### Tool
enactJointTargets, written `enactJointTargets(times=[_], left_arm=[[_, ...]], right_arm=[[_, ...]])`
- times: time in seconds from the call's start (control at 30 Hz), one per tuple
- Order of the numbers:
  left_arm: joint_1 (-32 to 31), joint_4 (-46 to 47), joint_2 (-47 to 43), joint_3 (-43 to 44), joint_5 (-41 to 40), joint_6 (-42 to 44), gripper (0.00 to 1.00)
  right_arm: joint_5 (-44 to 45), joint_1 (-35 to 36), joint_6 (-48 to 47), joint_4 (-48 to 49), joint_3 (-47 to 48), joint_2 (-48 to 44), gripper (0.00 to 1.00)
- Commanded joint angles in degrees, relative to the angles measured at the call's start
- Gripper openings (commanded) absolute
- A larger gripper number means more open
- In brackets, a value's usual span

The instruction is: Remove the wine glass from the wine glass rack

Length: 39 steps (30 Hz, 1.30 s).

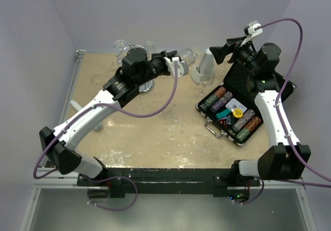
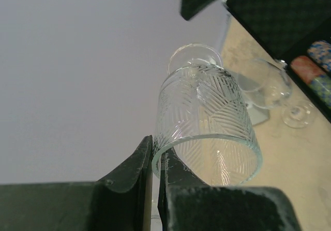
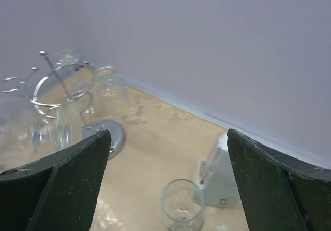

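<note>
My left gripper (image 1: 177,65) is shut on the rim of a clear ribbed wine glass (image 2: 207,119), one finger (image 2: 132,171) outside the rim and the other inside. It holds the glass tilted in the air, to the right of the wine glass rack (image 3: 57,88); the glass also shows in the top view (image 1: 189,56). The rack is a chrome wire stand with a round shiny base (image 3: 108,135). A few other glasses (image 3: 109,88) still hang on it. In the top view my left arm mostly hides the rack (image 1: 145,87). My right gripper (image 3: 168,132) is open and empty, above the table's back right.
A plain wine glass (image 3: 181,206) stands on the table beside a grey wedge-shaped metronome (image 3: 220,174). Both lie under the held glass and the right gripper (image 1: 217,52). An open black case of poker chips (image 1: 232,114) lies at the right. Walls close the back and sides.
</note>
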Motion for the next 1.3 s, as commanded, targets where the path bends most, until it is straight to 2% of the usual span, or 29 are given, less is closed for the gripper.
enactJointTargets(times=[0.0, 0.1, 0.33, 0.57, 0.83, 1.27], left_arm=[[-0.1, -17.6, 7.5, 9.5, 6.0, -1.2, 0.0], [-0.1, -25.8, 13.9, 16.1, 7.2, -1.0, 0.0], [-0.1, -37.0, 24.5, 25.8, 8.8, 0.4, 0.0], [-0.2, -44.3, 31.2, 29.9, 8.9, 2.3, 0.0], [-0.6, -45.4, 39.4, 38.1, 5.7, 2.8, 0.0], [-1.9, -46.8, 43.2, 39.2, 1.1, 11.7, 0.0]], right_arm=[[11.1, 0.1, -6.6, -3.9, 1.5, -1.6, 0.99], [12.4, 0.0, -7.4, -4.2, 0.6, -2.3, 0.99], [12.4, 0.1, -7.1, -4.2, -1.8, -3.6, 0.99], [14.2, 0.0, -7.8, -4.4, -3.2, -4.2, 0.99], [13.5, 0.1, -5.4, -3.1, -4.7, -3.3, 0.99], [14.8, -1.9, -5.6, -3.4, -5.2, -2.5, 0.99]])
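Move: The left hand holds a wine glass, pinched at the rim with its foot pointing out to the right. It is bound for a bare patch of table about 4 cm ahead, 7 to the right and 42 below. From this hand the standing glass is some 9 ahead and 14 right, the white stand 17 ahead and 14 right, the chip case 2 back and 26 right. The patch lies roughly 3 back, 11 left and 40 below the right hand. Still pinching the wine glass at its rim, the left hand carries it down about 28 cm, fast at first and then easing, drifting slightly right and forward to the bare table beside the standing glass. The wrist tips some 55 degrees so the fingers point steeply down. The right hand, open and empty, backs off about 5 cm right and 4 down, turning a little clockwise. ##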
